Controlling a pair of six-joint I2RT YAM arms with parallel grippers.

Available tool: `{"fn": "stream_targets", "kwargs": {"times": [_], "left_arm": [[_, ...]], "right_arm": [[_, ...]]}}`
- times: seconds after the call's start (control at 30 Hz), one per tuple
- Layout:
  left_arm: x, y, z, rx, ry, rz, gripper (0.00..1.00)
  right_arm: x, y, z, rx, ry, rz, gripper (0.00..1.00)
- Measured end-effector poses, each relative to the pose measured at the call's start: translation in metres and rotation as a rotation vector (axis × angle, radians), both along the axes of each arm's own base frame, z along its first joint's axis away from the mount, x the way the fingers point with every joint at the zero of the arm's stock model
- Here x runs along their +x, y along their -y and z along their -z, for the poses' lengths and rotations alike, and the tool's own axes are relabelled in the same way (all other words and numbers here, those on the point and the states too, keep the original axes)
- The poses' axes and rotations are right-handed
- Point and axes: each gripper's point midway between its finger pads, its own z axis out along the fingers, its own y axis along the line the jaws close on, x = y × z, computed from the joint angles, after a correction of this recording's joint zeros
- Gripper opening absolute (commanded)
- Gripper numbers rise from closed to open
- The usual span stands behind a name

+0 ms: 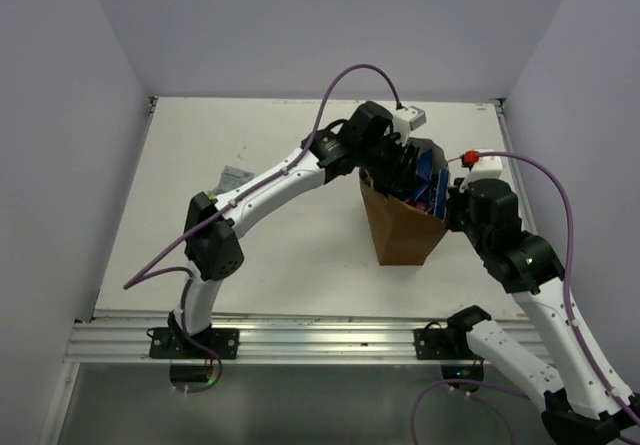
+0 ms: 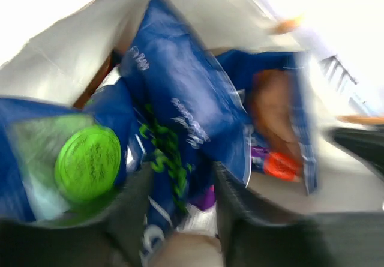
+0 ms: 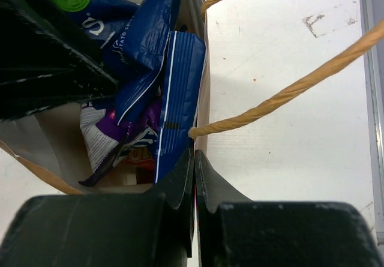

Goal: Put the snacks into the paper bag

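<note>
The brown paper bag stands upright at mid-table, with blue snacks filling its mouth. My left gripper is over the opening. In the left wrist view it stands open, and a blue packet with green print lies just beyond the fingers. A packet with a round green label is on the left. My right gripper is shut on the bag's rim beside a string handle. Blue packets and a purple one lie inside.
A small flat pale packet lies on the white table to the left of the arms. An aluminium rail runs along the near edge. Pale walls close the table in on three sides.
</note>
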Motion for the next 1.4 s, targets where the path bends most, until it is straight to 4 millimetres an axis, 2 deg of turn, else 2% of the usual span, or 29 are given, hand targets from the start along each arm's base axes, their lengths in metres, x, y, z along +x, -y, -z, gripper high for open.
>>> {"fn": "stream_targets", "kwargs": {"times": [0.03, 0.1, 0.2, 0.27, 0.33, 0.37, 0.43, 0.47, 0.5, 0.53, 0.6, 0.63, 0.7, 0.73, 0.77, 0.8, 0.83, 0.87, 0.93, 1.13, 1.4], "left_arm": [[-0.001, 0.001, -0.008, -0.015, 0.026, 0.009, 0.65], [-0.006, 0.006, -0.04, -0.084, 0.112, 0.024, 0.66], [-0.019, -0.005, -0.108, -0.244, 0.288, 0.006, 0.77], [-0.035, -0.035, -0.156, -0.359, 0.416, -0.045, 0.85], [-0.042, -0.082, -0.197, -0.451, 0.536, -0.181, 0.86], [-0.039, -0.108, -0.215, -0.48, 0.586, -0.28, 0.86], [-0.024, -0.152, -0.235, -0.491, 0.634, -0.489, 0.87], [-0.01, -0.175, -0.238, -0.478, 0.636, -0.605, 0.87], [0.007, -0.197, -0.233, -0.449, 0.627, -0.718, 0.88], [0.029, -0.218, -0.216, -0.391, 0.608, -0.816, 0.89], [0.078, -0.263, -0.15, -0.202, 0.538, -0.991, 0.93], [0.101, -0.29, -0.106, -0.079, 0.489, -1.074, 1.0], [0.13, -0.336, 0.001, 0.19, 0.337, -1.172, 1.0], [0.131, -0.358, 0.053, 0.319, 0.25, -1.199, 1.0], [0.125, -0.379, 0.1, 0.439, 0.159, -1.214, 1.0], [0.113, -0.398, 0.138, 0.536, 0.08, -1.221, 1.0], [0.098, -0.414, 0.164, 0.614, 0.013, -1.225, 1.0], [0.085, -0.425, 0.179, 0.661, -0.035, -1.229, 1.0], [0.075, -0.438, 0.185, 0.692, -0.07, -1.247, 1.0], [0.097, -0.437, 0.172, 0.574, -0.011, -1.285, 1.0], [0.115, -0.443, 0.173, 0.476, 0.015, -1.293, 1.0]], "right_arm": [[0.0, 0.0, 0.0, 0.0, -0.001, 0.0, 0.0], [-0.001, 0.0, 0.001, -0.003, -0.005, 0.0, 0.0], [0.0, 0.0, 0.002, -0.005, -0.01, 0.0, 0.0], [0.0, 0.0, 0.002, -0.005, -0.01, 0.0, 0.0], [0.0, 0.0, 0.002, -0.005, -0.01, 0.0, 0.0], [0.0, 0.0, 0.002, -0.005, -0.01, 0.0, 0.0], [0.0, 0.0, 0.002, -0.005, -0.01, 0.0, 0.0], [0.0, 0.0, 0.002, -0.005, -0.01, 0.0, 0.0], [0.0, 0.0, 0.002, -0.005, -0.01, 0.0, 0.0], [0.0, 0.0, 0.002, -0.005, -0.01, 0.0, 0.0], [0.0, 0.0, 0.002, -0.005, -0.01, 0.0, 0.0], [0.0, 0.0, 0.002, -0.005, -0.01, -0.001, 0.0], [0.0, 0.0, 0.002, -0.005, -0.01, -0.001, 0.0], [0.0, 0.0, 0.002, -0.005, -0.01, -0.001, 0.0], [0.0, 0.0, 0.002, -0.005, -0.01, -0.001, 0.0], [0.0, 0.0, 0.002, -0.005, -0.01, -0.001, 0.0], [0.0, 0.0, 0.002, -0.005, -0.01, -0.001, 0.0], [0.0, 0.0, 0.002, -0.005, -0.01, -0.001, 0.0], [0.0, 0.0, 0.002, -0.005, -0.01, 0.0, 0.0], [0.0, 0.0, 0.003, -0.005, -0.011, -0.001, 0.0], [0.001, -0.001, 0.003, -0.007, -0.014, -0.001, 0.0]]}}
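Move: The small grey snack lies on the table about 15 cm ahead of the left hand, 42 cm to its left and 22 cm below. The green snack touches the grey one's near side, about 7 cm ahead and 44 cm left of the hand. Just under the hand is the paper bag, its middle about 10 cm down, 3 cm right and 2 cm back. From the right hand the grey snack lies some 53 cm left and 21 cm ahead. Up and out of the paper bag first, by about 23 cm, the left hand then swings fast some 44 cm left and sinks steeply to the grey and green snacks, easing forward at the end just above them. It turns about 75 degrees counter-clockwise to point forward and down, fingers spreading from half to fully open. The right hand stays, still pinching the paper bag's right rim. ##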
